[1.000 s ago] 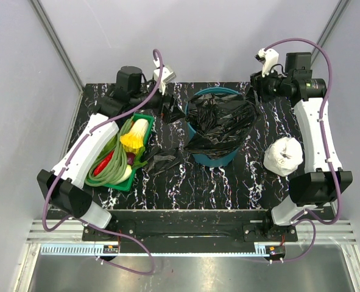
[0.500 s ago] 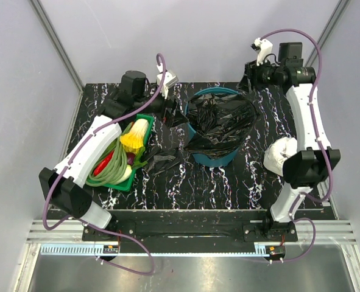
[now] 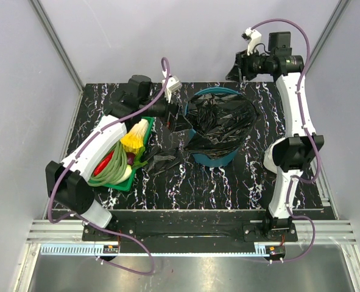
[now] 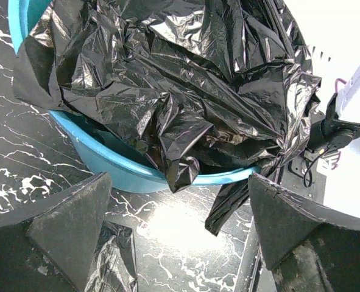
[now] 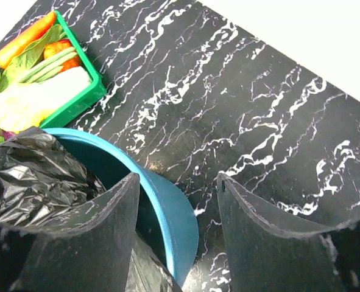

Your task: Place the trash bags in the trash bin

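The teal trash bin (image 3: 215, 159) stands mid-table. A large black trash bag (image 3: 221, 118) lies crumpled in its mouth and hangs over the rim; it fills the left wrist view (image 4: 180, 79). A small folded black bag (image 3: 161, 160) lies on the table left of the bin and shows in the left wrist view (image 4: 114, 261). My left gripper (image 3: 178, 113) is open and empty beside the bin's left rim (image 4: 106, 159). My right gripper (image 3: 233, 68) is open and empty, raised behind the bin. The bin's far rim (image 5: 175, 210) shows below and between its fingers.
A green tray (image 3: 123, 184) of vegetables sits at the left, under my left arm, and shows in the right wrist view (image 5: 82, 97). A white crumpled bundle (image 3: 269, 159) lies at the right, mostly hidden behind my right arm. The table is black marble-patterned.
My right gripper has drawn back and left, away from the bin's right rim. My left gripper has moved right, closer to the bin's left rim. The bags have not moved.
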Tool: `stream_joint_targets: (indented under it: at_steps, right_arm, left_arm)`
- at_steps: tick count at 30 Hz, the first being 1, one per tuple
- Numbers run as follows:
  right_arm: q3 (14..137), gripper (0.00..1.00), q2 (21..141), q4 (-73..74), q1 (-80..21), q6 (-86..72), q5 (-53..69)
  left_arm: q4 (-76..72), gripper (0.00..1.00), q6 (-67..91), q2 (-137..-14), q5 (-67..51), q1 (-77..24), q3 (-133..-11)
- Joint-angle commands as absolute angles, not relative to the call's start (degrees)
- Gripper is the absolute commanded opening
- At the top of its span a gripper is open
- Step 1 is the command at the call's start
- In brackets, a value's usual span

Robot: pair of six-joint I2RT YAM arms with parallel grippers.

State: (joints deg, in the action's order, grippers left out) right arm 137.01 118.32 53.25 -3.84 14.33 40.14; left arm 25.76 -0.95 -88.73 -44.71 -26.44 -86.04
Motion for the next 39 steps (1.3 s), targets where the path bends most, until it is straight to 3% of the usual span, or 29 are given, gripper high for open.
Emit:
stream_joint_targets:
  at_steps: [1,17,21,28,39]
  right_arm:
    - [145.18,0.6,121.81,60.98,-6.41,18.98,40.61]
    - [145.9,0.58,125.42,66.36,-9.67,28.04,33.4]
    - [145.29,0.51,125.25,66.44,-9.93,28.47,32.87]
    - [141.16,0.28,122.7,66.53,-10.19,29.53,31.29]
    - [132.73,0.25,112.69,65.92,-10.9,26.11,26.72]
  left_arm:
    - [22.15,0.99,-0.35,-89.38,-48.86,-26.28,-87.71]
    - [23.99,0.99,-3.16,-88.51,-47.73,-26.37,-87.36]
    - [24.26,0.99,-3.95,-88.42,-47.37,-26.37,-87.45]
    - [26.19,0.99,-5.36,-88.68,-47.11,-26.37,-89.47]
    - [29.79,0.99,-8.52,-87.28,-45.18,-26.28,-92.02]
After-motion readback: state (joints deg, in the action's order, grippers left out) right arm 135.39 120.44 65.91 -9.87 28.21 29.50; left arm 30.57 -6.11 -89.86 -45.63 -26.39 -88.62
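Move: The far right part of the trash bin's rim lies some 7 cm below my right hand, about 2 cm to its left and 2 cm back. The bin's mouth has its middle about 10 cm back and 7 cm to the left of that hand, and the black trash bag draped over it sits about 12 cm back, 5 cm left and 6 cm below. From my left hand that part of the rim is roughly 15 cm ahead, 17 cm to the right and 4 cm below. I swing my right hand about 3 cm left over the bin's far right rim, then sink it some 7 cm with a small roll, one finger going inside the bin and the other outside. Partway down I close the half-open fingers and pinch the bare rim beside the bag, then ease back about 2 cm and slightly right. My left hand stays put, open. ##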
